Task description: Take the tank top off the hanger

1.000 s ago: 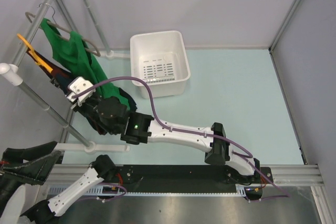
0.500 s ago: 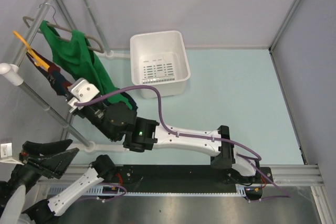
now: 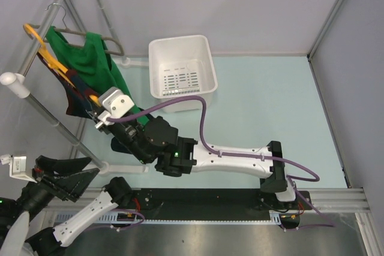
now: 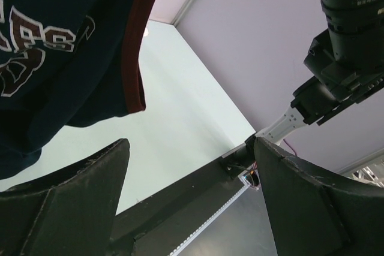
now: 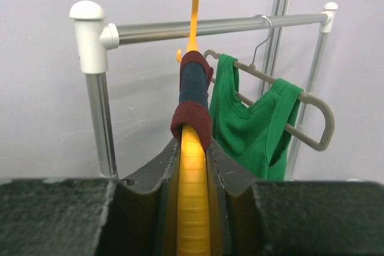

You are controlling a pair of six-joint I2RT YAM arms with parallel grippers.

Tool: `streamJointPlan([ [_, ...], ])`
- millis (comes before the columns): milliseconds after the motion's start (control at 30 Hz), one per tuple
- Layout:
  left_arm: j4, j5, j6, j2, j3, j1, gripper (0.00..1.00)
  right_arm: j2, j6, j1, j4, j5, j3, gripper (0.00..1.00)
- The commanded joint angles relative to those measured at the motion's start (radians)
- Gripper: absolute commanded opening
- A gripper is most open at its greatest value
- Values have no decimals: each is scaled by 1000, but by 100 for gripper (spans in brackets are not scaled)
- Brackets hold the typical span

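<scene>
The bright green tank top (image 3: pixel 90 64) hangs on the grey-beige hanger (image 3: pixel 112 44), whose wire hook sits on the rack rail at the upper left. The right wrist view shows the tank top (image 5: pixel 252 130) and the hanger (image 5: pixel 313 101) to the right of my fingers, untouched. My right gripper (image 3: pixel 99 111) (image 5: pixel 194 148) is shut on the end of the orange hanger (image 5: pixel 194 208) that carries the navy garment (image 3: pixel 75 97). My left gripper (image 3: pixel 93 167) (image 4: pixel 191 145) is open and holds nothing, low at the near left below the navy garment (image 4: pixel 54 58).
A white slotted basket (image 3: pixel 183 73) stands on the table behind the right arm. The metal rack rail (image 3: pixel 48 118) (image 5: pixel 198 26) with a white end cap (image 3: pixel 12 82) runs along the left side. The orange hanger (image 3: pixel 45 52) is held off the rail beside the green top.
My right gripper has moved up and to the right, lifting the orange hanger and navy garment with it. The left gripper has shifted right, further into view, still open.
</scene>
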Motion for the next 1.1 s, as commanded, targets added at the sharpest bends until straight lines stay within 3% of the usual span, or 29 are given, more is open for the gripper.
streamJointPlan([
  [0, 43, 45, 20, 59, 4, -5, 90, -144, -38, 36, 190, 10, -83, 0],
  [567, 89, 112, 86, 126, 58, -6, 91, -395, -113, 108, 368, 70, -491, 0],
  [867, 297, 239, 163, 322, 147, -5, 90, -642, -58, 154, 323, 64, -750, 0],
  [1067, 400, 178, 213, 464, 270, -6, 94, -823, -10, 165, 259, 16, -927, 0],
])
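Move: Gripped by one end in the right hand, the yellow hanger carries the navy tank top, whose middle hangs about 7 cm ahead, 9 cm left and 12 cm below that hand. The open space it is taken to lies 6 cm back and 15 cm right, slightly lower; the rack bar is some 10 cm ahead, 14 cm left and 8 cm higher, the green tank top 16 cm ahead, 4 cm left and 10 cm lower. From the left hand, the navy tank top is about 16 cm ahead, 4 cm left and 4 cm higher. Drawing the hanger away from the rack bar, the right hand keeps its pinch and travels some 15 cm right and 6 cm back, sinking slightly, into the space before the left arm. The left hand barely stirs at first, then rises about 10 cm and goes 7 cm right towards the navy tank top, fingers wide open, tipping up and turning clockwise some 10 degrees. ##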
